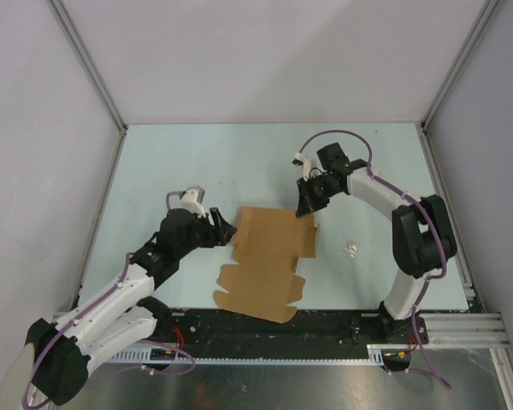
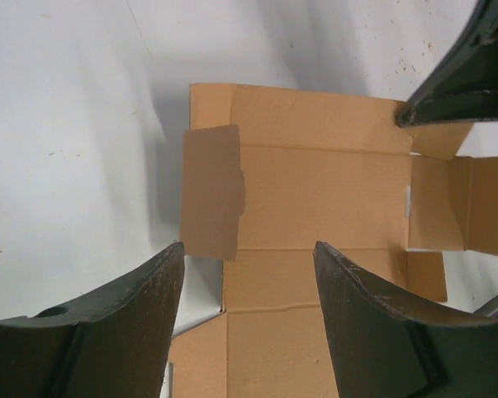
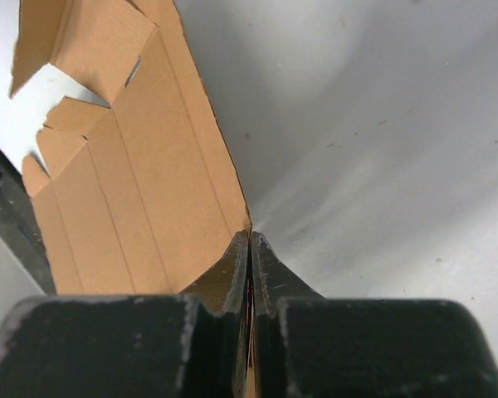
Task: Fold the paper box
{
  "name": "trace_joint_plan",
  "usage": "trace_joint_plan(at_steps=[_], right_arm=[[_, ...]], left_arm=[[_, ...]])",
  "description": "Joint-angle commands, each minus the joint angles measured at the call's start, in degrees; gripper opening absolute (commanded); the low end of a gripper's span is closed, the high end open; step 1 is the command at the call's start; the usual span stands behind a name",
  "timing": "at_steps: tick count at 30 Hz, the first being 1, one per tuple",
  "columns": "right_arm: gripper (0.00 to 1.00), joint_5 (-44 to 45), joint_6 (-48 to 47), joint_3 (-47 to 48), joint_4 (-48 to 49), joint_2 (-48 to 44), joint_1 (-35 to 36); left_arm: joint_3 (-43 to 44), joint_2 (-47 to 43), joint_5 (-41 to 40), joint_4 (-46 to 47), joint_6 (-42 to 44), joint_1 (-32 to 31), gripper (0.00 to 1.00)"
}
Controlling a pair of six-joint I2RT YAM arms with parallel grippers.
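Observation:
The paper box [image 1: 269,256] is a brown die-cut cardboard sheet lying mostly flat near the table's front middle, with one small flap on its left standing up. My right gripper [image 1: 308,207] is at the sheet's far right corner. In the right wrist view its jaws [image 3: 251,236] are shut on the edge of the paper box [image 3: 133,191]. My left gripper [image 1: 225,232] hovers at the sheet's left side, open. In the left wrist view, its fingertips [image 2: 249,246] straddle the cardboard [image 2: 315,182] beside the raised flap [image 2: 212,191], gripping nothing.
A tiny clear plastic scrap [image 1: 351,248] lies on the pale table [image 1: 239,162] right of the sheet. Grey walls close in the back and both sides. A black rail [image 1: 325,329] runs along the front edge by the arm bases.

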Motion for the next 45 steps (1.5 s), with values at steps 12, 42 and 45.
trace_joint_plan(at_steps=[12, 42, 45], right_arm=[[0.46, 11.84, 1.72, -10.82, 12.47, -11.44, 4.61], [0.63, -11.27, -12.96, 15.47, -2.38, 21.44, 2.41], [0.61, -12.25, -13.66, 13.45, -2.9, 20.82, 2.68]], left_arm=[[1.3, -2.48, 1.38, -1.14, -0.2, 1.72, 0.69], [6.39, -2.65, 4.46, -4.92, 2.09, 4.09, 0.71], [6.31, -2.65, 4.46, -4.83, 2.0, 4.18, 0.71]])
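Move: The right hand is still pinching the raised far flap of the box near its right corner. That flap's middle lies about 7 cm to the left, 1 cm farther out and 3 cm lower. The right side flap sits 5 cm back and 2 cm to the right, some 5 cm down; the left side flap is about 16 cm left and 4 cm back, 4 cm down. From the left hand, the far flap's middle is roughly 9 cm ahead, 10 cm right and 8 cm below. Still pinching the far flap, the right hand draws it back about 2 cm, then opens past halfway and lets go. It swings forward some 7 cm and leftward along the far edge, sinks about 6 cm, and eases back 2 cm with open fingers either side of the edge, turning counter-clockwise. The left hand, open, rises about 3 cm. ##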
